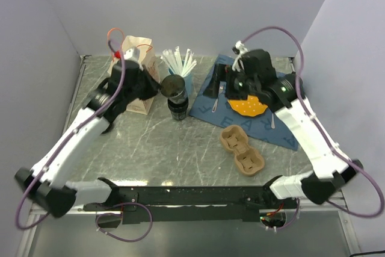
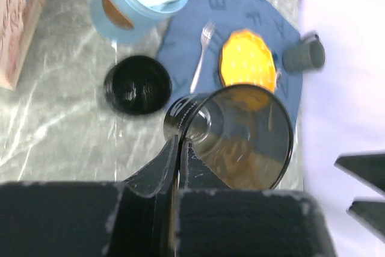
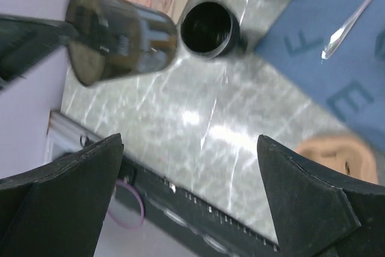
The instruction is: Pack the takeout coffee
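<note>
The takeout coffee [image 1: 178,111] [image 2: 137,84] [image 3: 207,28], a small black cup with no lid, stands on the marble table beside the blue mat. Just above it hangs a second black cup [image 1: 174,85] [image 2: 240,136] [image 3: 117,34], lidless and tilted on its side. My left gripper [image 1: 158,88] [image 2: 178,142] is shut on this cup's edge. My right gripper [image 1: 215,88] [image 3: 189,142] stands wide open over the mat's left edge. It is to the right of both cups, with nothing between its fingers.
A cardboard cup carrier [image 1: 240,148] [image 3: 337,151] lies at front centre-right. A paper bag [image 1: 139,58] stands at the back left, next to a light-blue straw cup [image 1: 180,67] [image 2: 135,4]. The blue mat [image 1: 204,109] carries an orange plate [image 1: 248,108], a fork [image 2: 201,58] and a grey mug [image 2: 304,55].
</note>
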You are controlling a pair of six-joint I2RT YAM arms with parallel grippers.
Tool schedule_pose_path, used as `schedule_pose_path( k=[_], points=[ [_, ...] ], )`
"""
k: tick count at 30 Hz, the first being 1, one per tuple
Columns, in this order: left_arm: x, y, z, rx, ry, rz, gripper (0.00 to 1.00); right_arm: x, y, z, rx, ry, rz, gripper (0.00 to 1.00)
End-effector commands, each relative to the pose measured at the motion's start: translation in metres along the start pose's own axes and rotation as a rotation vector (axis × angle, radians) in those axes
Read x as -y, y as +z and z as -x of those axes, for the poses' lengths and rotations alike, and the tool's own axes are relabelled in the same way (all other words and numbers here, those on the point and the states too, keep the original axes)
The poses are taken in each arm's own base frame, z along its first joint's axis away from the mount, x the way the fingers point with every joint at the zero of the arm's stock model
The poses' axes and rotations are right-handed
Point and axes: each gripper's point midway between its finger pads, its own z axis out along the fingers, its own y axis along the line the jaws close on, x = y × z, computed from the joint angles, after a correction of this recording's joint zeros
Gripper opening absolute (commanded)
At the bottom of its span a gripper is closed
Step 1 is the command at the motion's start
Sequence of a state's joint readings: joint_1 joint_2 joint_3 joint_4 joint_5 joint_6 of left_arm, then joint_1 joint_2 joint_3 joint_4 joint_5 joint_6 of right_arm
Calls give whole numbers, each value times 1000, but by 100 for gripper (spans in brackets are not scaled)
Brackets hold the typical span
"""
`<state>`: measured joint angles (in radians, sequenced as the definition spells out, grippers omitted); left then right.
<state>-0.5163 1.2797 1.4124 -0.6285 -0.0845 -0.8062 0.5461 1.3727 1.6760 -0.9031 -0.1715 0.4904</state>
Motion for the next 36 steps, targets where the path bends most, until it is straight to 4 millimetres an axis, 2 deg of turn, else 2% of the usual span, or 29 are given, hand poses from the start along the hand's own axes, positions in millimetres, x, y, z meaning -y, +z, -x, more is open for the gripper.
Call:
schedule_pose_path(
  k=[1,2,3,4,5,8,9,11,12,14,16,20,25,28,29,30,31,32,34,35,36],
  points=[
    [-28,-30,-51,-117,41,18,1,-4,-40,-23,9,-11,68,100],
    [-31,-39,-54,-113,36,3,1,1,-38,-31,1,-2,59,100],
    [-43,-37,-71,-141,27,27,1,4,-41,-34,7,2,55,100],
    [-46,-43,-75,-131,13,16,1,5,-49,-36,21,3,54,100],
    [-58,-38,-93,-168,8,33,1,12,-48,-44,2,9,33,100],
    [-69,-33,-116,-192,-14,46,1,20,-51,-52,-11,-5,5,100],
    [-75,-29,-129,-205,-10,59,1,21,-51,-55,-17,-3,3,100],
    [-79,-24,-141,-206,6,70,1,22,-54,-56,-13,0,2,100],
    [-85,-20,-156,-226,20,83,1,21,-55,-55,-11,1,5,100],
    [-92,-11,-173,-251,17,88,1,18,-57,-52,-2,19,6,100],
    [-91,-6,-183,-254,19,80,1,16,-58,-48,0,18,11,100],
    [-101,1,-201,-262,33,122,2,17,-59,-50,-13,11,4,100],
    [-105,6,-215,-303,56,145,16,25,-59,-58,-59,16,-41,100],
    [-102,1,-203,-282,76,180,42,27,-61,-62,-70,3,-43,100],
    [-91,0,-183,-227,75,185,53,26,-62,-62,-71,-1,-40,100],
    [-98,-8,-179,-231,90,237,58,26,-62,-63,-74,-3,-36,100],
    [-94,-13,-167,-204,93,248,62,23,-63,-64,-83,-4,-19,100],
    [-78,-19,-147,-161,85,228,68,21,-63,-65,-87,-11,-9,100],
    [-82,-32,-123,-97,111,282,68,16,-66,-65,-91,-15,18,100],
    [-74,-39,-107,-59,106,279,69,14,-66,-66,-97,-22,31,100],
    [-81,-44,-90,8,114,330,70,12,-68,-65,-92,-27,42,100]
  ],
)
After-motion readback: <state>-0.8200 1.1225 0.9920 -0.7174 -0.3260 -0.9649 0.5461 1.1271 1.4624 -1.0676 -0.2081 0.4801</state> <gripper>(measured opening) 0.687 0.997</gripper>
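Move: My left hand already holds one dark cup by its wall. The bare patch of table it is going to lies about 12 cm back, 5 cm to the right and some 30 cm below. The cup stack stands 19 cm straight ahead of that patch, and the brown cup carrier about 23 cm to its right and 6 cm farther out. From my right hand, open and empty, the patch is roughly 8 cm back, 11 cm to the left and 32 cm down. I carry the pinched cup clear of the stack with my left hand, back about 13 cm and then mostly down some 21 cm to the bare near part of the table, tipping the fingers about 20 degrees further down. There I open them, let go, and lift off about 8 cm, easing slightly forward. My open right hand draws back some 8 cm and a little right, away from the stack. ##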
